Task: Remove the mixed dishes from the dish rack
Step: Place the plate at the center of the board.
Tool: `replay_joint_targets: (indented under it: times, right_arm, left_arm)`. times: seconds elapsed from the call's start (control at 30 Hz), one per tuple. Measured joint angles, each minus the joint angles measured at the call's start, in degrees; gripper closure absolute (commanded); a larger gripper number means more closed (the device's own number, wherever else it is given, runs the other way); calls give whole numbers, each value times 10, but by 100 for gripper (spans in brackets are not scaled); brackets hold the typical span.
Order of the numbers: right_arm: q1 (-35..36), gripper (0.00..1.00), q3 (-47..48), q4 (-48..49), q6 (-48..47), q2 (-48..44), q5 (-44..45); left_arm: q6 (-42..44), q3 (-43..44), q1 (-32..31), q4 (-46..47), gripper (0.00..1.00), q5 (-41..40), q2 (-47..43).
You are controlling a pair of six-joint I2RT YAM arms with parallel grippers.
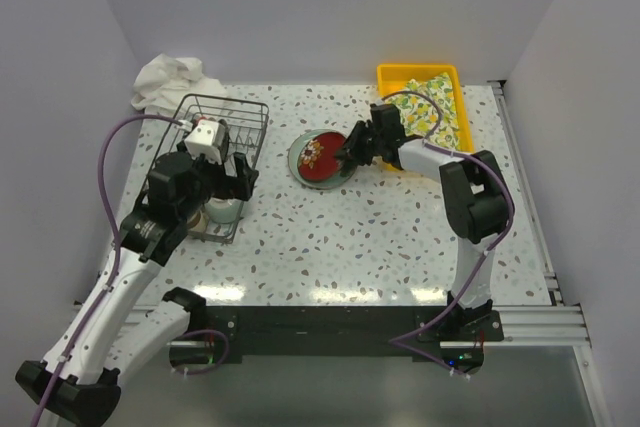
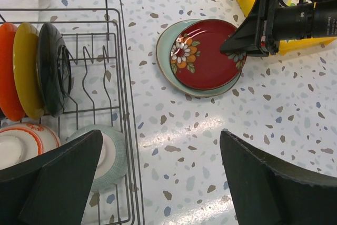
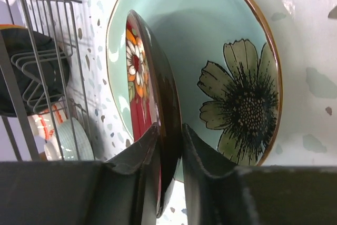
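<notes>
The dish rack (image 1: 245,117) stands at the left of the table. The left wrist view shows its wires (image 2: 113,35) holding upright orange (image 2: 8,72), yellow (image 2: 26,72) and dark (image 2: 50,67) plates, a red-white bowl (image 2: 21,143) and a pale ribbed cup (image 2: 113,154). My left gripper (image 2: 160,133) hovers open over the rack's right edge, holding nothing. A pale green plate (image 2: 164,51) lies on the table, and the patterned dark red plate (image 2: 205,54) rests in it. My right gripper (image 3: 169,126) is shut on the red plate's rim (image 3: 158,77), which stands tilted against the green plate (image 3: 210,25).
A yellow tray (image 1: 400,75) with a lemon-print cloth (image 1: 435,107) sits at the back right, just behind my right arm. A crumpled white cloth (image 1: 170,77) lies behind the rack. White walls close in the table on three sides.
</notes>
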Motion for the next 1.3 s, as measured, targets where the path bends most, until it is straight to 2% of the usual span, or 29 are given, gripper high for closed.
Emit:
replay_joint_targets:
  times: [0.1,0.43,0.83,1.3]
  right_arm:
    - [0,57,6,-4,-9,3,1]
    - [0,45,45,-109,-69,9,27]
    - [2,43,103,-216,-116,9,61]
    - [7,42,140,-230,-120,56,61]
  left_arm:
    - [0,0,0,-4,2,-3,-5]
    - [0,-6,0,-4,2,-7,-5]
    - [0,-23,0,5,2,-6,-4]
    - [0,-23,0,3,2,-9,-4]
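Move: Under the red plate that the right hand still has by its raised right rim, the green plate's middle lies about 7 cm to that hand's left, 1 cm back and 4 cm down. The yellow bin stands some 20 cm to the hand's right and 10 cm farther out; the dish rack is centred roughly 36 cm to its left and 3 cm back. From the left hand, the green plate is about 17 cm ahead, 22 cm right and 22 cm below. Letting the red plate go onto the green one, the right hand opens its fingers to a little over half while easing right about 3 cm, slightly back and down, rolling some 15 degrees so its left side drops. It then sinks about 2 cm and edges a little left, its open fingers ending on either side of the red plate's right rim. ##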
